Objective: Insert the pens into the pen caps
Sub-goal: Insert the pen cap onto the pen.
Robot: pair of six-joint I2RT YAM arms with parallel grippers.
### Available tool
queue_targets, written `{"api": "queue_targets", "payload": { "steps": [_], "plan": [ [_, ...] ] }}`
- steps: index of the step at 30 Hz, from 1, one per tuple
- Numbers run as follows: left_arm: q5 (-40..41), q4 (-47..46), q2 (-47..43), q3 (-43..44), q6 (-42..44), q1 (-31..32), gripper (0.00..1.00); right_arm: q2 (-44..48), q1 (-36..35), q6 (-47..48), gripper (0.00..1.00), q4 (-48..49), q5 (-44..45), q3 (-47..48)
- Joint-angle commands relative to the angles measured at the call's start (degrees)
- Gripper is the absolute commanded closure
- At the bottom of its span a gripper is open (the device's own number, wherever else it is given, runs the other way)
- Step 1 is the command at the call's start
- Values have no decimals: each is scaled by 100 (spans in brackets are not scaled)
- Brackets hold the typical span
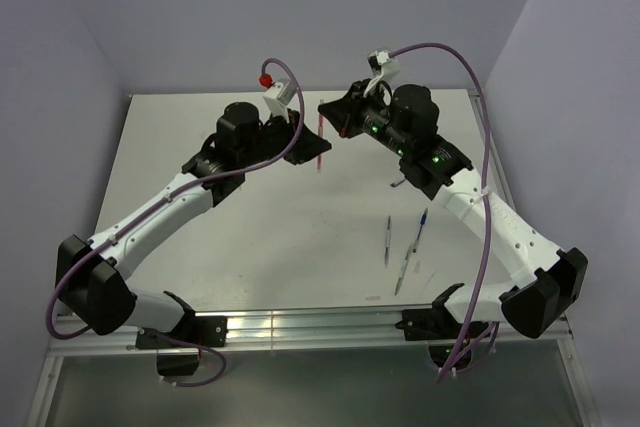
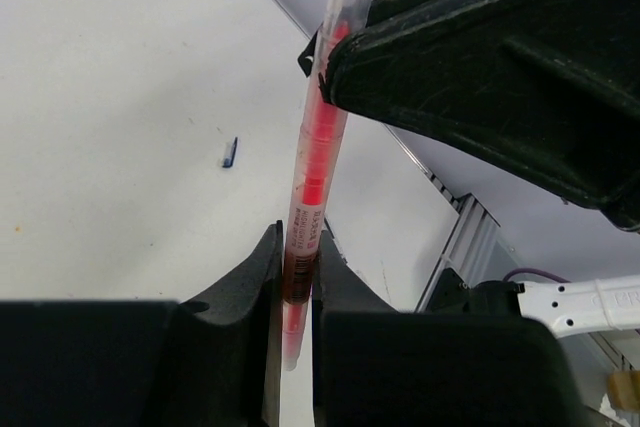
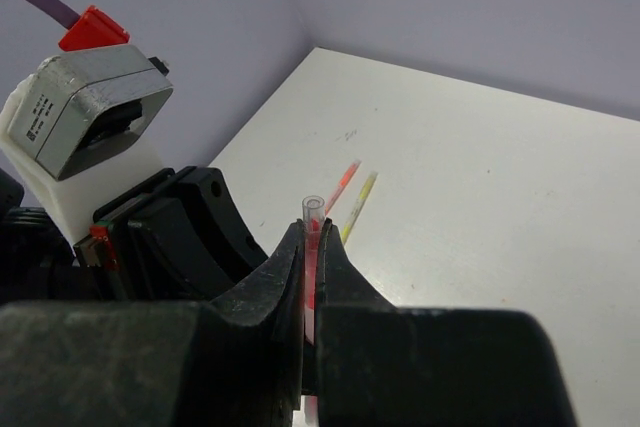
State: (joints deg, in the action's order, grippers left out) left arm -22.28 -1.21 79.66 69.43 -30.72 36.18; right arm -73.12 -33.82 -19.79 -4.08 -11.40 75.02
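Observation:
A red-pink pen (image 2: 312,162) stands nearly upright in the air between both grippers, also seen from above (image 1: 320,139). My left gripper (image 2: 296,282) is shut on its lower, labelled part, with the bottom end poking out below the jaws. A clear pen cap (image 3: 313,215) sits over the pen's red tip, and my right gripper (image 3: 314,247) is shut on it. In the left wrist view the right gripper's fingers (image 2: 470,57) press on the pen's top end from the right. Both grippers meet at the back middle of the table (image 1: 250,237).
An orange pen (image 3: 343,185) and a yellow pen (image 3: 358,204) lie side by side on the table. A grey pen (image 1: 387,240), a blue pen (image 1: 421,230) and a pale pen (image 1: 403,273) lie at the front right. A small dark blue cap (image 2: 229,152) lies loose.

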Motion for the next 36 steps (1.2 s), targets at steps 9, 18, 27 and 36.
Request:
{"api": "queue_targets", "payload": {
  "steps": [9, 18, 27, 36],
  "plan": [
    [2420, -380, 102, 835, 22, -261, 100, -211, -581, 36, 100, -1745, 49, 425],
    [3247, -116, 225, 1204, 312, -24, 100, -475, -819, 89, 100, -2255, 744, 750],
    [4134, 16, 252, 1389, 470, 55, 100, -729, -1021, 169, 100, -2843, 1463, 1137],
    [4189, 104, 287, 1548, 549, 99, 100, -958, -1223, 160, 100, -3144, 2018, 1375]
  ]
}}
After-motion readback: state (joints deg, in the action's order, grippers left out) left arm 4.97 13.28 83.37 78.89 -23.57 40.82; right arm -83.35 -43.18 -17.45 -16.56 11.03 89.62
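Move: The red pen stands steeply between the hands: its cap end, in the right fingers, is about 7 cm above the left hand, 2 cm ahead and level sideways. From the right hand, the pen body in the left fingers is 7 cm below and 2 cm back. From the left hand, some 30 cm down on the table, the finished yellow pen lies 13 cm ahead and 23 cm left, the small blue cap 9 cm ahead and 19 cm right. The red pen, still pinched low by the left fingers and near its top by the right, is carried forward and left, the left hand going about 5 cm and sinking slightly, the right some 3 cm. Meanwhile the left hand swings about 20 degrees counter-clockwise, its left side rising, and the right turns clockwise somewhat less; both keep their grip at an unchanged opening. ##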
